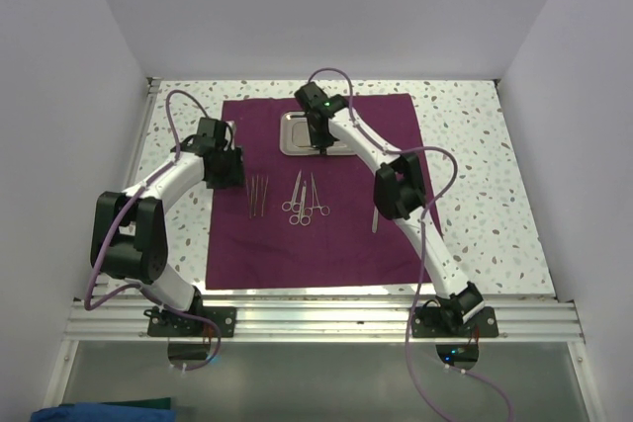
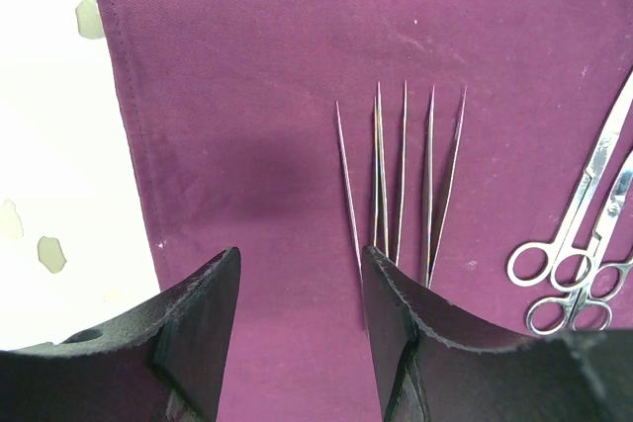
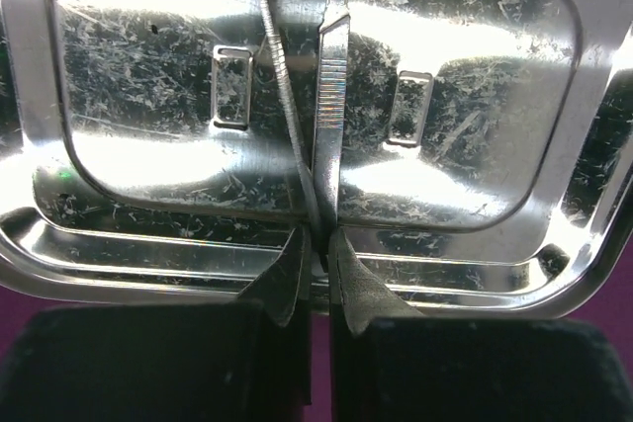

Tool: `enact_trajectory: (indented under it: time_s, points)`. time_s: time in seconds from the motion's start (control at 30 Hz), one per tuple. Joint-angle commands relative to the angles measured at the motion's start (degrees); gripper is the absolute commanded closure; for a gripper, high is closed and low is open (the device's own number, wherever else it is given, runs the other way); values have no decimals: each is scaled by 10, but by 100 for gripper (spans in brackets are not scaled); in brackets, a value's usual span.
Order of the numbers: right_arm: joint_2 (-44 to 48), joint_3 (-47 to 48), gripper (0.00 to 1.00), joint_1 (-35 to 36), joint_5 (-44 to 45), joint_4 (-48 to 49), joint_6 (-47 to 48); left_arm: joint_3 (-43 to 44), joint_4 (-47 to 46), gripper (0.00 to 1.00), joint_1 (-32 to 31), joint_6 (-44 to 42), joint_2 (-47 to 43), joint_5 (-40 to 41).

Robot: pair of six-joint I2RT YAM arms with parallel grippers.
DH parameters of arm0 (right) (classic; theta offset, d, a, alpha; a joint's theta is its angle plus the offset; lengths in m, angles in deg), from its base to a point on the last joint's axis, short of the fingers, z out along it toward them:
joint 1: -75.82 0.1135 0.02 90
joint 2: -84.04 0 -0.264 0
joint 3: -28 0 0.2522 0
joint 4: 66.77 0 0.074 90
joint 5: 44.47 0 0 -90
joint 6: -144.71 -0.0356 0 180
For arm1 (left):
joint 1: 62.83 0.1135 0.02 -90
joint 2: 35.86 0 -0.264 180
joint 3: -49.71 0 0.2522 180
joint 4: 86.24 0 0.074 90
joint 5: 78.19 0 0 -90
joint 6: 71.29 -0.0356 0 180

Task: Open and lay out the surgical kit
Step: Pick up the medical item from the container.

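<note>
The plum cloth wrap (image 1: 336, 244) lies spread flat on the table. On its far edge sits the steel tray (image 1: 293, 135), whose scratched floor (image 3: 148, 66) fills the right wrist view. My right gripper (image 3: 318, 244) is over the tray's near rim, shut on the end of thin silver forceps (image 3: 331, 86) that point away across the tray. Several tweezers (image 2: 401, 185) lie side by side on the cloth, with scissors (image 2: 579, 234) to their right. My left gripper (image 2: 302, 264) hangs open above bare cloth just left of the tweezers, holding nothing.
One more silver instrument (image 1: 376, 216) lies on the cloth near my right arm's elbow. The speckled tabletop (image 1: 475, 165) shows around the cloth. White walls close in both sides and the back.
</note>
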Motion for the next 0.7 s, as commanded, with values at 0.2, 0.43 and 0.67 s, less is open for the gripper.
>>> enact_trajectory:
  time_s: [0.2,0.43,0.67]
  points:
    - [83,3,100,-10,-4,-70,-13,10,-24,44,8,-2,-1,-19]
    - [121,-37,100,-10,-12,-64,-27,14,-26,44,8,2,0,-24]
    - [131,-33,100,-14,-13,-60,-36,11,-25,45,7,3,-7,-25]
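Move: My right fingers are already shut on the near end of the slim medical item, whose middle lies about 5 cm ahead and 1 cm left, roughly level. The tray scalpel lies beside it, its middle some 6 cm straight ahead, and the scissors on the cloth are about 11 cm back and 6 cm left. From my left hand, the item is some 16 cm ahead, 18 cm right and 4 cm below. I lift the medical item with my right hand, up about 5 cm out of the tray, drawing it back and to the right by roughly 2 cm each way as it rises over the near rim. I keep the fingers shut on its near end and the wrist practically unturned, slowing to a near stop at the top. ##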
